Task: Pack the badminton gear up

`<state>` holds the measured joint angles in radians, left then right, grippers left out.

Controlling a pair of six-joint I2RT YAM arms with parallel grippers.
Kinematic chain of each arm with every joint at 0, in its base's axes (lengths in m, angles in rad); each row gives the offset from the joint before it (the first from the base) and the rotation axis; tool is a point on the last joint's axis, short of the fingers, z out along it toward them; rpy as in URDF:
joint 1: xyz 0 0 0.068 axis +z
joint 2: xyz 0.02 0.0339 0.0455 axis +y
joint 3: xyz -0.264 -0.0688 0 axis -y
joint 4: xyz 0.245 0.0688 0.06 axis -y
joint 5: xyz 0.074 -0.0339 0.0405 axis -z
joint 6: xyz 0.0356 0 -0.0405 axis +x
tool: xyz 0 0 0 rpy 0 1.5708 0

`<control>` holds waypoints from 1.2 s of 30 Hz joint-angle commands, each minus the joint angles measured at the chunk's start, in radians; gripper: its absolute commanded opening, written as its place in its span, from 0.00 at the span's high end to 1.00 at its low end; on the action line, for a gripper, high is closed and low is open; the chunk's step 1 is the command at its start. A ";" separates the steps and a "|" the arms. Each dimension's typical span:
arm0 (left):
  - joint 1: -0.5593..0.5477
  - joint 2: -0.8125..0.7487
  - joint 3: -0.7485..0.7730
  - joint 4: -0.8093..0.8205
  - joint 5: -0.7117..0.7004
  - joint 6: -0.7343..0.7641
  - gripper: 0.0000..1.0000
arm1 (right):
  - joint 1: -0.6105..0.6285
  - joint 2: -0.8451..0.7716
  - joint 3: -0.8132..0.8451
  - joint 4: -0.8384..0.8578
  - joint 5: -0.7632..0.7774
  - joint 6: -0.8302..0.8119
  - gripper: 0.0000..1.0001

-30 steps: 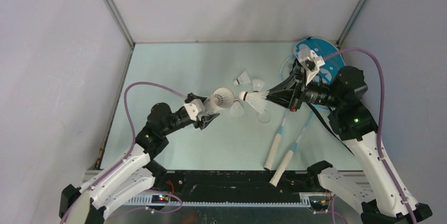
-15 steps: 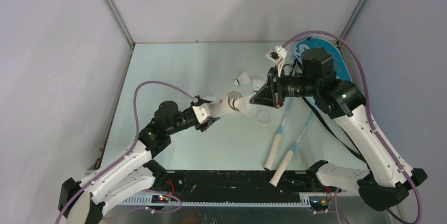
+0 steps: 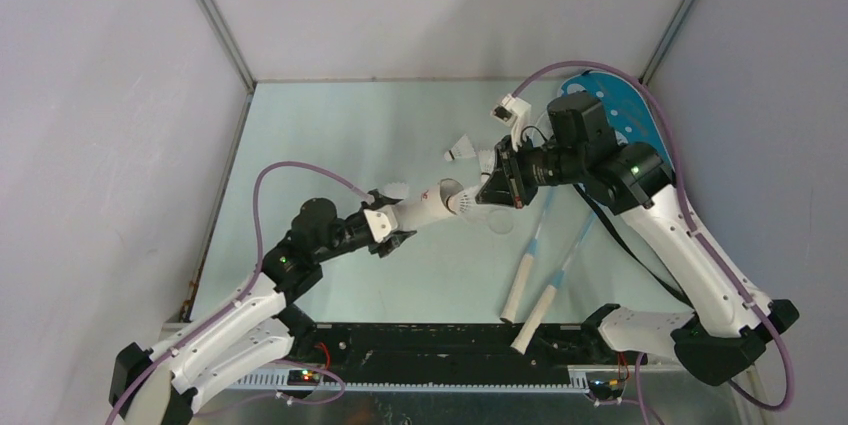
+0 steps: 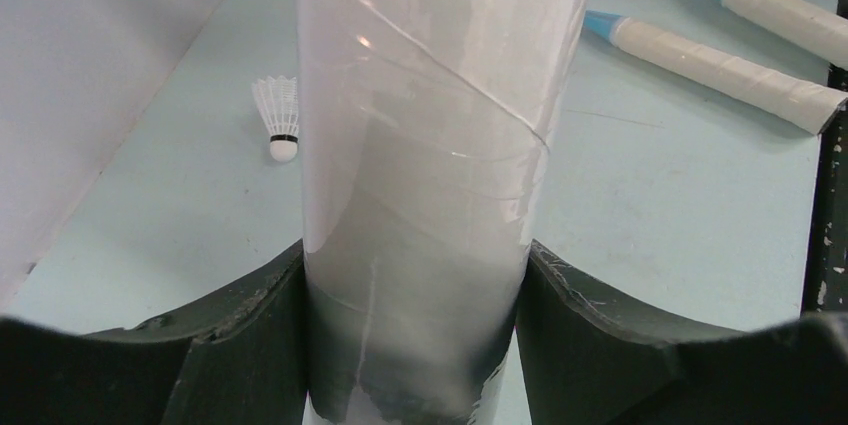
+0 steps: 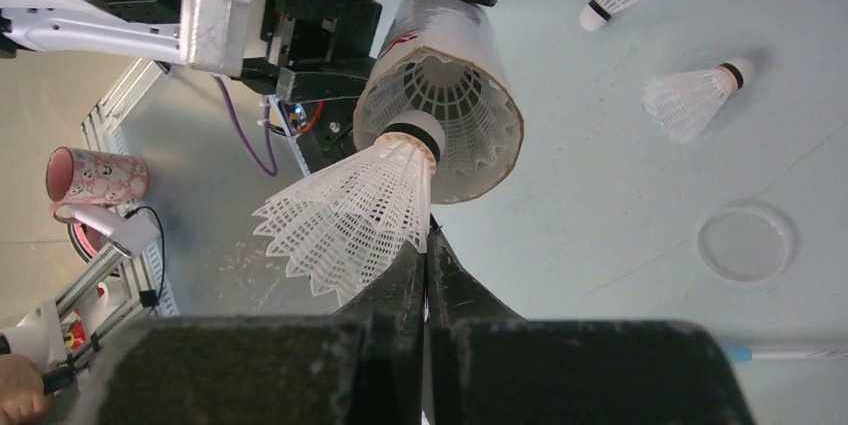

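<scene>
My left gripper (image 3: 398, 217) (image 4: 415, 305) is shut on the long white tube (image 3: 430, 205) (image 4: 420, 125), holding it near its base with the open mouth (image 5: 450, 115) turned toward the right arm. My right gripper (image 3: 488, 193) (image 5: 428, 245) is shut on the skirt edge of a white shuttlecock (image 5: 350, 215), whose cork tip sits at the tube mouth. Another shuttlecock is nested inside the tube. Loose shuttlecocks (image 3: 460, 150) (image 3: 490, 158) lie behind, and one (image 4: 277, 120) lies beside the tube. Two rackets with cream handles (image 3: 520, 285) (image 3: 540, 310) lie at front right. The blue bag (image 3: 610, 110) lies at back right.
A clear round lid (image 3: 500, 220) (image 5: 745, 242) lies on the table under the right gripper. Grey walls enclose the table on three sides. A pink mug (image 5: 95, 177) stands off the table beyond the near edge.
The right arm has swung left with the shuttlecock, bringing its tip to the tube mouth. The left arm has lowered the tube a little and tilted it toward the shuttlecock.
</scene>
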<state>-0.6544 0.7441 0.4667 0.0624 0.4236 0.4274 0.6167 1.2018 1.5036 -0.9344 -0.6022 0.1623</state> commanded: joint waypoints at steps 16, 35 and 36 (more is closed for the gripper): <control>-0.014 -0.087 -0.058 0.097 0.083 -0.012 0.34 | 0.157 0.141 0.055 0.106 0.151 -0.026 1.00; -0.014 -0.125 -0.083 0.113 0.082 -0.042 0.35 | 0.241 0.161 -0.024 0.274 0.301 0.009 0.96; -0.014 -0.137 -0.089 0.115 0.081 -0.043 0.35 | 0.241 0.160 -0.024 0.279 0.295 0.005 0.94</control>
<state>-0.6605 0.6468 0.3908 0.1131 0.4652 0.4068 0.8486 1.3544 1.4799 -0.7574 -0.3264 0.1627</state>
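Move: The tube's mouth, which the right hand's held shuttlecock is bound for, lies about 7 cm left, 1 cm forward and 4 cm below that hand; from the left hand gripping the tube it is some 9 cm right, 3 cm forward and 8 cm up. Some 30 cm beneath the right hand lie a loose shuttlecock 8 cm forward and 6 cm right, another 12 cm forward and 1 cm left, and the clear lid 6 cm back, 9 cm right. Right hand pushes its pinched shuttlecock cork-first about 6 cm left and 4 cm down into the left-held tube. ##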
